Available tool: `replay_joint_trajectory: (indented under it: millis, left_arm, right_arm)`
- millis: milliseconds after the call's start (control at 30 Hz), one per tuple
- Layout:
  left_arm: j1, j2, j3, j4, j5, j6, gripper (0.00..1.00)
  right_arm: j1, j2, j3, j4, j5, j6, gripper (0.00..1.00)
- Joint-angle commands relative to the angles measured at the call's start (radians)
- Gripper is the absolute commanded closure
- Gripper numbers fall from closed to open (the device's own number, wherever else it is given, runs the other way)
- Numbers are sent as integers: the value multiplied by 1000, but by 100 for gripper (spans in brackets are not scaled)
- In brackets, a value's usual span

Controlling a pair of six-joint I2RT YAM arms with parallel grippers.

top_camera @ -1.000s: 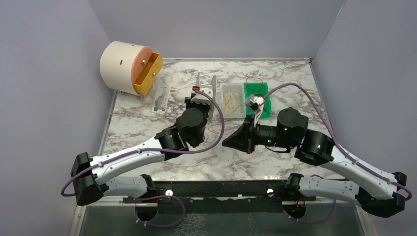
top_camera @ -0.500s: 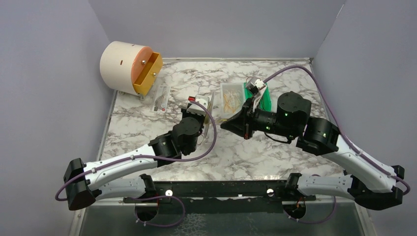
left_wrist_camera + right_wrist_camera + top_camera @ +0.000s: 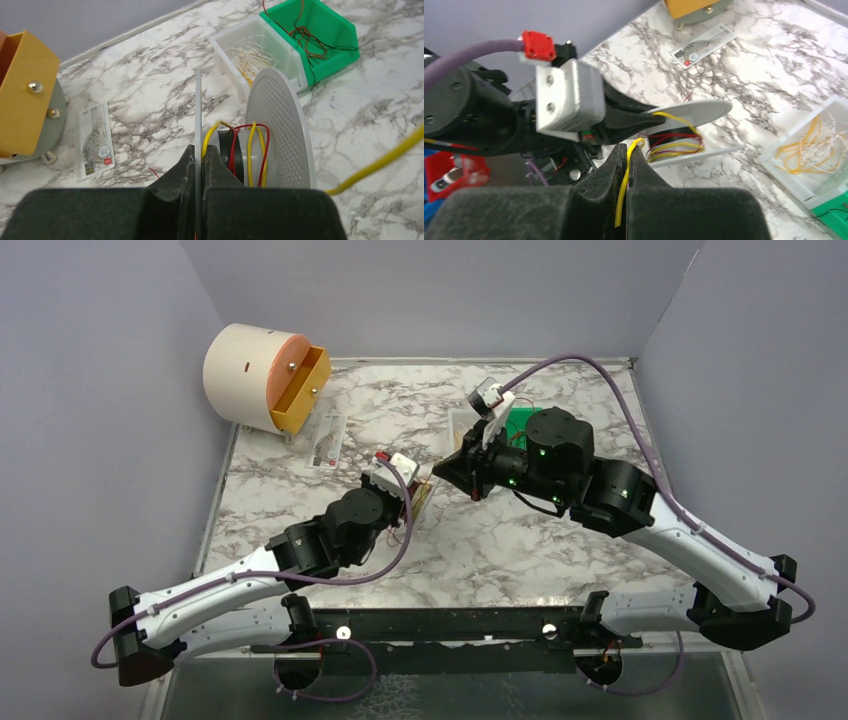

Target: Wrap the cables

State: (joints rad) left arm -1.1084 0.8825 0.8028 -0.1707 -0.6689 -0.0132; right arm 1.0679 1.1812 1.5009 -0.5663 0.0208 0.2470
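Observation:
My left gripper [image 3: 199, 152] is shut on the thin white flange [image 3: 198, 110] of a spool [image 3: 277, 130], which it holds on edge above the table. Yellow and red cables [image 3: 256, 150] are wound round the spool's hub. One yellow cable [image 3: 380, 162] runs off to the right. My right gripper [image 3: 628, 150] is shut on that yellow cable [image 3: 624, 185], just beside the spool [image 3: 674, 142]. In the top view the left gripper [image 3: 412, 498] and right gripper [image 3: 447, 468] are close together at mid table.
At the back stand a white bin [image 3: 250, 50] of loose yellow cables and a green bin [image 3: 320, 35] of red ones. A white cylinder with an open yellow drawer [image 3: 295, 390] stands back left. A flat packet [image 3: 328, 440] lies next to it.
The left arm has drawn back toward the near side with the spool. The right gripper has swung away from me and leftward, now covering much of the bins.

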Motion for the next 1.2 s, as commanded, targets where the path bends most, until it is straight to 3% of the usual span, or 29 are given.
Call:
replay_joint_trajectory:
  millis: [0,267,500,1167]
  left_arm:
    - [-6,-79,27,-116,193,-30,100]
    - [-7,-201,-25,-162,360,-45,100]
    - [-7,-291,-28,-164,486,-69,100]
    - [-7,-409,51,9,595,-139,100]
  right_arm:
    - [4,28,34,60,100,-77,99]
    - [-89,26,-22,95,52,-85,99]
    - [-170,-45,-171,136,27,-43,99]
    - [-340,-262,-688,308,-165,154,99]
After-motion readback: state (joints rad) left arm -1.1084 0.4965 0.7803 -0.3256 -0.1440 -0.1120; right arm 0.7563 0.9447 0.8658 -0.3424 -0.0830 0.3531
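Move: My left hand holds the spool by the rim of its left flange; the spool's middle lies about 5 cm ahead, 4 cm right and 4 cm below. My right hand grips the yellow cable, with the spool some 9 cm ahead, 4 cm left and 16 cm lower. From that right hand the white tray is roughly 25 cm ahead, 7 cm right and 35 cm down; the green tray sits another 12 cm to the right. With the yellow cable still pinched, I carry my right hand a little forward, then sweep it down about 16 cm and to the right, ending off the spool's far right side. Meanwhile my left hand keeps its grip on the flange, draws the spool back some 10 cm while turning it clockwise by about 30 degrees, then lifts it late, its left side dipping. ##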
